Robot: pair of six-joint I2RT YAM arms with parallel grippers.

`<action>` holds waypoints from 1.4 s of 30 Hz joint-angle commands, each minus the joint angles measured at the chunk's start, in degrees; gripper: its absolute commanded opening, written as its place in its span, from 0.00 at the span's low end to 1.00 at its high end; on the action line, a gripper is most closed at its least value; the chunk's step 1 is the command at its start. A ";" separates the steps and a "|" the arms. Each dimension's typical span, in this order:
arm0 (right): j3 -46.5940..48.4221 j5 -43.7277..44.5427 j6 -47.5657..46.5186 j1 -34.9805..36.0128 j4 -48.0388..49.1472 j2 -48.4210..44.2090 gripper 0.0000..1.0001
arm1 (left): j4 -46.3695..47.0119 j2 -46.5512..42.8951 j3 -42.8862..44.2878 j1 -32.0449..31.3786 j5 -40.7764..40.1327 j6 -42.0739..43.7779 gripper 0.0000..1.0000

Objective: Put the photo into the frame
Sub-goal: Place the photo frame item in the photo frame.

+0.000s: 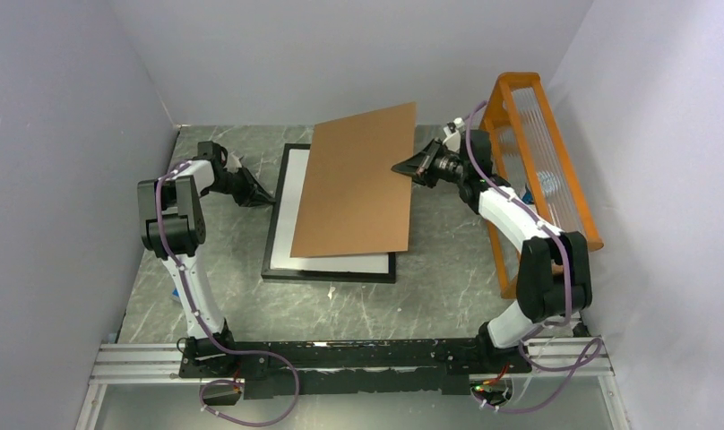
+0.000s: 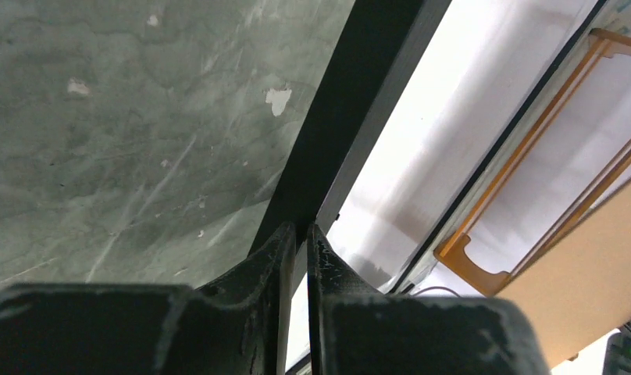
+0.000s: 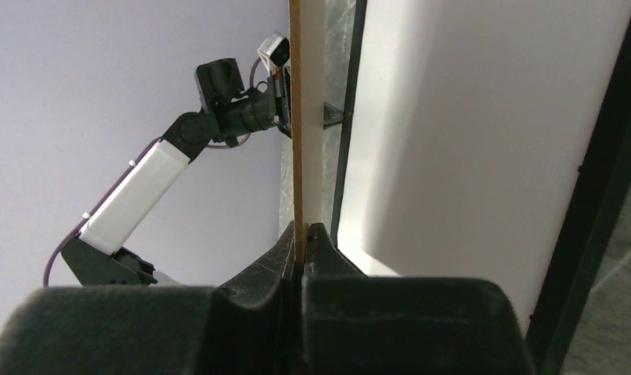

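The black frame lies flat mid-table with a white sheet inside it. My left gripper sits at the frame's left rail. Its jaws are closed to a thin gap around that rail's edge. My right gripper is shut on the right edge of a plain brown board. It holds the board tilted over the frame, covering most of it. In the right wrist view the board's thin edge runs straight up from the gripper. The photo is this brown-backed board.
An orange wooden rack stands on edge along the right wall, just behind my right arm. Grey walls close in the table on the left, back and right. The arm bases and a metal rail run along the near edge.
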 commanded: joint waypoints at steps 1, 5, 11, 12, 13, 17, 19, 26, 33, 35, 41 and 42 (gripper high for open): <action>0.50 -2.87 3.75 2.28 11.11 2.43 0.00 | -1.94 -2.05 -0.98 -0.21 0.84 -0.39 0.16; 0.85 -3.65 4.14 3.65 13.38 5.96 0.00 | -3.16 -1.40 -0.23 -0.19 0.81 0.38 0.17; 1.74 -3.93 6.62 4.57 17.14 11.34 0.00 | -3.35 -0.66 0.00 -0.20 0.93 0.50 0.17; 1.83 -4.01 7.14 4.63 17.81 12.03 0.00 | -3.43 -0.52 0.12 -0.19 0.91 0.57 0.17; 2.07 -3.98 7.26 4.69 18.02 12.76 0.00 | -3.52 -0.35 0.28 -0.21 0.95 0.63 0.17; 2.98 -3.83 8.28 4.75 19.03 15.35 0.00 | -3.82 0.34 1.02 -0.19 1.23 0.67 0.17; 3.62 -3.89 8.78 4.82 19.39 16.93 0.00 | -3.88 0.71 1.34 -0.19 1.33 0.59 0.17; 4.52 -5.56 10.27 5.09 22.24 20.26 0.00 | -4.26 1.71 2.35 -0.19 1.63 0.93 0.17; 5.43 -6.04 8.61 5.22 21.57 22.40 0.00 | -3.87 2.30 2.28 -0.21 2.20 0.67 0.17; 5.49 -6.13 7.94 5.40 21.43 23.00 0.00 | -3.81 2.35 2.28 -0.23 2.20 0.66 0.17; 4.62 -6.72 5.15 5.88 22.30 24.43 0.00 | -3.68 2.44 2.21 -0.21 2.11 0.67 0.17; 4.35 -6.76 4.94 5.91 22.58 24.64 0.00 | -3.57 2.37 2.15 -0.19 2.13 0.59 0.17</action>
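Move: The right hand, already gripping the brown backing board by its right edge, has the frame's middle about 16 cm to its left, nearly level ahead and some 21 cm below; the white sheet lies within that frame. The frame's right rim is almost directly beneath this hand, and the wooden rack some 30 cm to its right. The left fingertips are at the frame's left rim, with the frame's middle about 16 cm right and 3 cm back. Right hand lowers the gripped board about 11 cm and 6 cm left towards the frame; left fingers stay at its rim. ##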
